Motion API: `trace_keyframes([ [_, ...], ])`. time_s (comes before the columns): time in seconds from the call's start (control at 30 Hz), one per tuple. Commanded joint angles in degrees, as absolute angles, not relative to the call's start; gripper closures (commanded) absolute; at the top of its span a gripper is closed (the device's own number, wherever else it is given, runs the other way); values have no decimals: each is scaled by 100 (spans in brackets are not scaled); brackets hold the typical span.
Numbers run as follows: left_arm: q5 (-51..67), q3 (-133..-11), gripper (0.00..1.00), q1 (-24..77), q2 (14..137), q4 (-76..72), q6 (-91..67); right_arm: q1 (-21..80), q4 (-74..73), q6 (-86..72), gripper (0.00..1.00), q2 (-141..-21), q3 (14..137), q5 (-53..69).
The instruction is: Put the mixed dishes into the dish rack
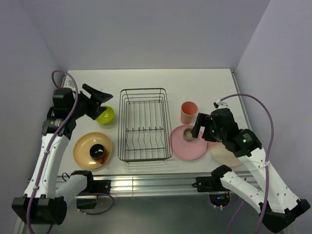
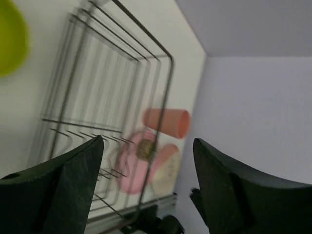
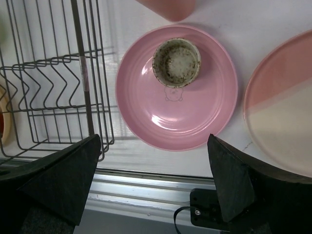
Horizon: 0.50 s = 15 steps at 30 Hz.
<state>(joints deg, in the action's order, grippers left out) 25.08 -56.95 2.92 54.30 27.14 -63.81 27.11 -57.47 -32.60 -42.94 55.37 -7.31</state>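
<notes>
The black wire dish rack (image 1: pixel 145 124) stands mid-table with nothing in it. Left of it lies a lime-green bowl (image 1: pixel 106 115), and nearer me a yellow-orange plate (image 1: pixel 83 148) carries a red-orange cup (image 1: pixel 97 151). My left gripper (image 1: pixel 104 99) hovers open over the green bowl, its camera looking across the rack (image 2: pixel 122 97). Right of the rack, a small tan bowl (image 3: pixel 176 62) sits on a pink plate (image 3: pixel 195 117). A salmon-pink tumbler (image 1: pixel 189 112) stands behind them. A pink-and-cream plate (image 3: pixel 282 107) lies further right. My right gripper (image 3: pixel 152 137) hangs open above the pink plate.
The aluminium rail (image 3: pixel 146 183) of the table's near edge runs just below the pink plate. Grey walls close in the table at the back and on both sides. The right arm (image 1: pixel 243 146) covers part of the pink-and-cream plate from above.
</notes>
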Motion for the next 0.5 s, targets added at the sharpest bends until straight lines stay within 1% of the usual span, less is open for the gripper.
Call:
trace_keyframes([
  [0.0,585,-6538,21,273,5922,4840,-5186,2698,-5783,-3112,2,-4420,5694,-747],
  [0.03,-342,-6617,20,281,6037,5078,-5177,2690,-5792,-3085,2,-4447,5739,-764],
  [0.07,-726,-6679,17,273,6212,5298,-5194,2689,-5792,-3050,2,-4473,5774,-756],
  [0.13,-1411,-6680,16,272,6380,5291,-5124,2698,-5801,-2980,2,-4561,5880,-738],
  [0.2,-1817,-6758,15,255,6695,5404,-5124,2689,-5775,-2953,2,-4597,5932,-651],
  [0.3,-2144,-6899,14,141,7143,5388,-5019,2689,-5757,-2874,2,-4605,5976,-571],
  [0.43,-1917,-6794,15,18,7610,4968,-4887,2689,-5836,-2769,2,-4588,6003,-571],
  [0.47,-1820,-6768,16,-148,7724,4922,-4835,2689,-5862,-2769,2,-4579,6003,-606],
])
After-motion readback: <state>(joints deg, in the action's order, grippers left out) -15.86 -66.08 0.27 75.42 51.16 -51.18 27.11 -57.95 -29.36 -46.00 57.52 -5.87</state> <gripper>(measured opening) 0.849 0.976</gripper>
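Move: The green bowl stands about 10 cm ahead of the left hand, 9 cm to its left and 26 cm below. Closer to the base, the yellow plate's middle is some 10 cm back and 14 cm left, with the black mug on it roughly 10 cm back and 11 cm left; the dish rack's middle is about 17 cm right and 3 cm ahead. From the right hand the bowl is roughly 50 cm left and 21 cm ahead. The left hand swings down and to its left in one quick sweep, about 14 cm each way with hardly any gain forward, leaving the rack's side and dropping towards the green bowl until it hangs over the table near the gap between bowl and yellow plate, a little left of the bowl. Meanwhile the wrist turns some 55 degrees, so fingers that pointed out over the rack now point steeply down and forward-left, still wide open and touching nothing. ##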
